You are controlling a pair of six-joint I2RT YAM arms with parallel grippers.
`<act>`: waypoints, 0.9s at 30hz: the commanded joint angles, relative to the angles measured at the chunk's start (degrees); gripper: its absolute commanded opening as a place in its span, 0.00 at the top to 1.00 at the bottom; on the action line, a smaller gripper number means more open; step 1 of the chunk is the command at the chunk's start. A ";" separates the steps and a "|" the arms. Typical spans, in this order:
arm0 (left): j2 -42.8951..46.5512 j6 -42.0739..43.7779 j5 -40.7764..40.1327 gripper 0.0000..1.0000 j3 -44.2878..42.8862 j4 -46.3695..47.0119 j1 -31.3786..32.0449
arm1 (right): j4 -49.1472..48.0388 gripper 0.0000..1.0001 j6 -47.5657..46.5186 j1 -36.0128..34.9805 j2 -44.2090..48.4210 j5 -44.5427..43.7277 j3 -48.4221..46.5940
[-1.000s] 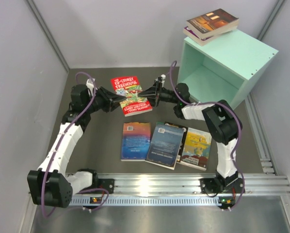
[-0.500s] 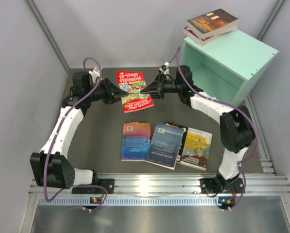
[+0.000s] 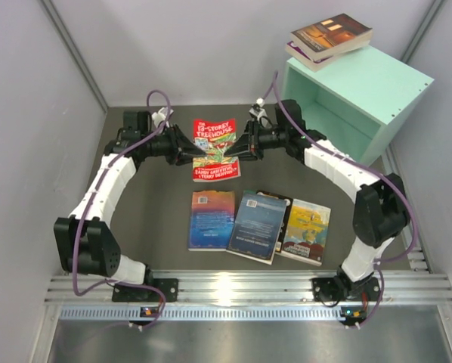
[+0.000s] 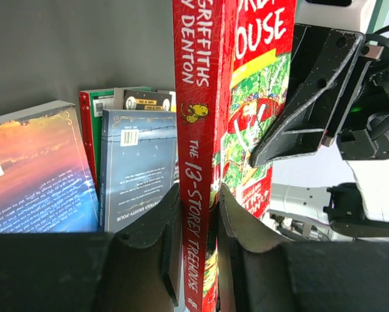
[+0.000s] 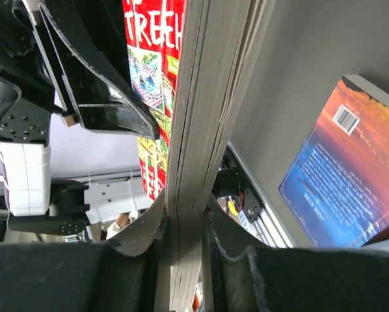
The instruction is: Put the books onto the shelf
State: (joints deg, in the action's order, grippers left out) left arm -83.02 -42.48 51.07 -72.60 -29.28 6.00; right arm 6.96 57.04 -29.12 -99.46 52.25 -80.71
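A red cartoon-cover book (image 3: 215, 147) hangs above the table, held from both sides. My left gripper (image 3: 198, 149) is shut on its spine (image 4: 196, 162), the fingers (image 4: 157, 234) pressed on both covers. From the other side, my right gripper (image 3: 237, 144) is shut on its page edge (image 5: 201, 117). The mint-green shelf (image 3: 347, 106) stands at the back right with its open face toward the arms. Two books (image 3: 328, 38) lie stacked on its top. Near the front edge several books lie flat: blue-orange (image 3: 212, 219), blue (image 3: 256, 225), yellow (image 3: 307, 231).
A dark book (image 3: 277, 200) is partly buried under the blue and yellow ones. Grey walls close in on the left, back and right. An aluminium rail (image 3: 249, 291) with both arm bases runs along the near edge.
The right gripper has shut on the red book's page edge. Both arms have carried the book a little to the right.
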 commanded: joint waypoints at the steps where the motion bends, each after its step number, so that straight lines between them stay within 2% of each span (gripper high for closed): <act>1: -1.96 3.54 -4.84 1.00 -3.69 2.91 0.33 | 1.99 1.00 -3.77 -4.37 6.47 10.07 -6.46; 3: -1.79 5.03 -7.29 1.00 -4.83 1.16 0.33 | 4.71 1.00 -5.09 -3.49 6.65 9.28 -9.02; 5: 0.04 6.35 -11.14 1.00 -5.71 0.36 0.24 | 13.13 1.00 -9.28 -0.94 6.56 8.05 -16.21; 7: 1.19 6.79 -12.92 0.94 -5.97 0.27 0.24 | 19.46 1.00 -12.11 3.08 5.95 5.86 -25.14; 8: 2.15 7.06 -13.27 0.76 -5.98 0.45 0.24 | 23.32 1.00 -13.43 4.67 5.86 5.32 -27.81; 9: 2.60 7.15 -14.23 0.66 -5.89 0.54 0.24 | 24.67 1.00 -13.62 6.43 5.77 4.88 -30.10; 12: 4.53 7.15 -17.65 0.45 -5.54 0.54 0.15 | 26.61 1.00 -12.57 13.81 6.99 4.26 -36.26; 14: 5.85 6.71 -19.77 0.36 -5.01 0.71 0.15 | 27.23 1.00 -11.60 19.87 8.31 4.18 -37.68; 15: 7.07 6.45 -20.74 0.11 -4.84 1.06 0.07 | 27.66 1.00 -11.51 21.98 9.97 3.83 -37.51; 16: 7.70 6.44 -22.31 0.02 -4.57 1.15 -0.02 | 28.19 1.00 -11.51 26.44 10.77 3.56 -37.33; 19: 8.84 6.36 -23.73 0.02 -4.05 1.06 -0.11 | 32.93 1.00 -14.48 34.89 13.15 -0.29 -38.47; 22: 8.93 5.57 -24.00 0.02 -3.08 1.41 -0.11 | 39.78 1.00 -17.57 40.52 14.38 -8.11 -40.31; 27: 8.76 3.72 -22.15 0.02 -0.88 2.65 -0.11 | 47.70 1.00 -19.59 48.09 13.42 -16.02 -40.85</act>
State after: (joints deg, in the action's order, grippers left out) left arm -76.20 -38.00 29.04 -74.43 -28.25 6.02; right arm 48.31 40.03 15.07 -86.19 42.54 -119.46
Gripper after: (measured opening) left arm 0.985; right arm 0.164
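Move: Both hands already grip the red book by its side edges; its middle lies about 5 cm left of the right hand and 4 cm right of the left. The shelf's flat top, the middle of it, is some 32 cm right, 11 cm ahead and 13 cm above the right hand, about 41 cm right, 10 cm ahead and 13 cm above the left. The stacked books up there sit roughly 23 cm right, 19 cm ahead and 17 cm above the right hand. The left fingers let go of the red book after both hands lift it some 6 cm, then open wide and back off about 5 cm to the left and slightly forward, sinking again. The right hand keeps its pinch and swings the book quickly right and up, about 30 cm and 22 cm, a little forward, turning nearly 50 degrees clockwise and tipping up, towards the shelf top. ##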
